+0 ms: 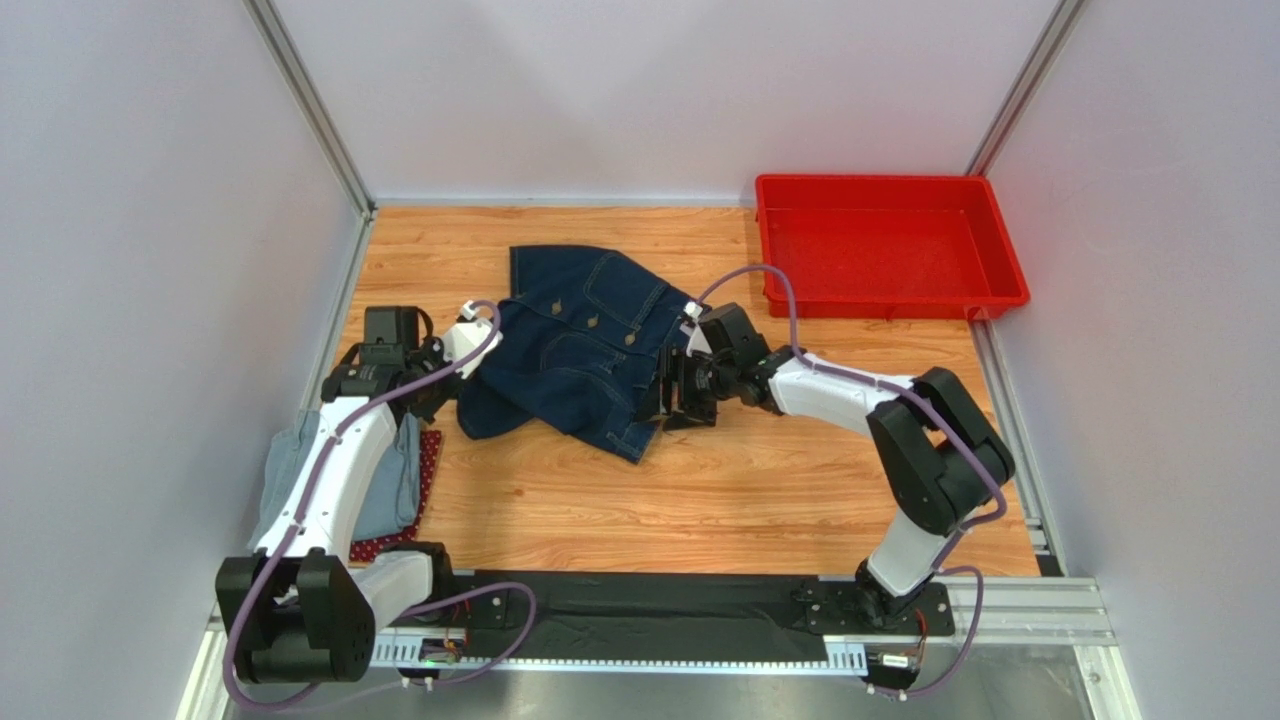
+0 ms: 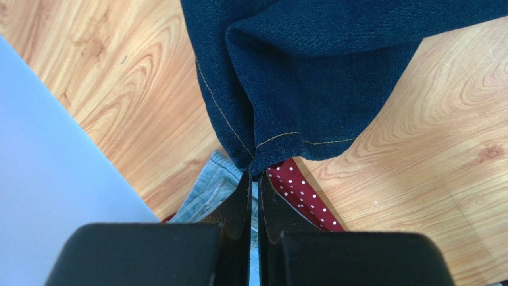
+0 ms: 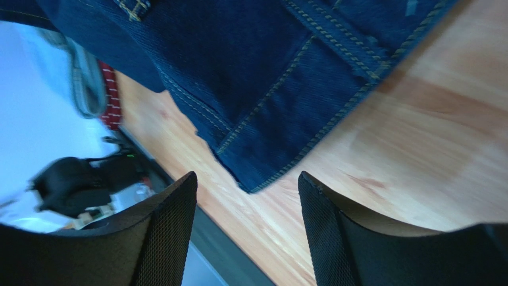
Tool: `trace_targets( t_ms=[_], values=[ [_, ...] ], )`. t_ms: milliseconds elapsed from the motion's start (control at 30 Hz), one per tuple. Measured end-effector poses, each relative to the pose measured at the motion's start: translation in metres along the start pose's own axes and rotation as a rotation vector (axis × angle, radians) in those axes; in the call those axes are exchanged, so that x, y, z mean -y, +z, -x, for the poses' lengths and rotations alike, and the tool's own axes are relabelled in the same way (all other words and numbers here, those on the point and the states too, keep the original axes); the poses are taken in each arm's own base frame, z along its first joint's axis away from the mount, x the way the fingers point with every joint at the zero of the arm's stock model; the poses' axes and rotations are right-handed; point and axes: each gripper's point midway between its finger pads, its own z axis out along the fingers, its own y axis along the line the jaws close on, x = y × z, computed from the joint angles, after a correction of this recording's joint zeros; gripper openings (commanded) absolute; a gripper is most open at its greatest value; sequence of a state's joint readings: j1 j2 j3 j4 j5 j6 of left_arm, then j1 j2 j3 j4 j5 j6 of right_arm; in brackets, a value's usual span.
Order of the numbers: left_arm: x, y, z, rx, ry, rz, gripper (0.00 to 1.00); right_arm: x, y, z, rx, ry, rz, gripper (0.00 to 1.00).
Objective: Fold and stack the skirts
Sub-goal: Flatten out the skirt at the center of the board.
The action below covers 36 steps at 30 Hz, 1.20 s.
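Observation:
The dark navy denim skirt (image 1: 586,353) lies spread and rumpled in the middle of the table. My left gripper (image 1: 484,342) is shut on its left hem corner (image 2: 256,161), and the cloth rises from the pinch. My right gripper (image 1: 672,393) stands open just off the skirt's lower right corner (image 3: 262,173), nothing between its fingers (image 3: 173,208). The light blue-grey denim skirt (image 1: 293,458) lies folded on the dark red dotted skirt (image 1: 428,458) at the near left, partly hidden under my left arm. Both show below the pinched corner, the light blue-grey skirt (image 2: 208,190) and the dotted one (image 2: 298,190).
A red plastic tray (image 1: 879,182) sits at the back right corner. Grey walls close in the table on the left, back and right. A black rail (image 1: 661,600) with the arm bases runs along the near edge.

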<state>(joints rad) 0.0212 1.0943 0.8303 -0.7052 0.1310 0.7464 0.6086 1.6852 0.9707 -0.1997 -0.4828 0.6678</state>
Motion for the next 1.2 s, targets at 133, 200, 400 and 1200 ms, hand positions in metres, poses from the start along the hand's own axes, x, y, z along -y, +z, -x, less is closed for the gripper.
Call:
trace_targets(
  t_ms=[133,200,400,1200],
  values=[
    [-0.001,-0.003,0.003,0.013,0.001,0.006,0.00,-0.005,0.013,-0.013,-0.019,0.153,0.078,0.62],
    [0.000,-0.003,0.004,0.020,0.001,0.004,0.00,-0.002,0.017,-0.021,-0.030,0.229,0.088,0.57],
    [0.003,-0.004,0.006,0.031,-0.003,-0.009,0.00,-0.002,0.028,-0.024,-0.013,0.391,0.147,0.49],
    [-0.088,-0.196,0.121,0.369,-0.141,0.299,0.00,-0.110,-0.282,0.141,0.729,-0.153,0.242,0.00]
  ],
)
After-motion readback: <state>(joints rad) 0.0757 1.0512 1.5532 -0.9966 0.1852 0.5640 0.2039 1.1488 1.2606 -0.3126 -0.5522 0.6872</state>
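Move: The left hand already pinches one corner of the dark denim skirt; the open right hand is just short of the near-right corner, which lies about 3 cm to its left, 2 cm back and 3 cm below. The skirt's middle is roughly 11 cm left and 7 cm ahead of the right hand, the red box some 31 cm right and 22 cm ahead. From the left hand that near-right corner is about 27 cm right, 4 cm back; the folded stack lies 11 cm left, 12 cm back. The right fingers pinch the skirt's hem at the near-right corner after easing about 4 cm left and slightly back and down, then haul it up some 30 cm, swinging right and a little forward towards the red box as the fingertips tilt up. The left hand, nearly still at first, then rises about 25 cm with its fingers shut and tips tilting up, and the skirt comes free of them. ##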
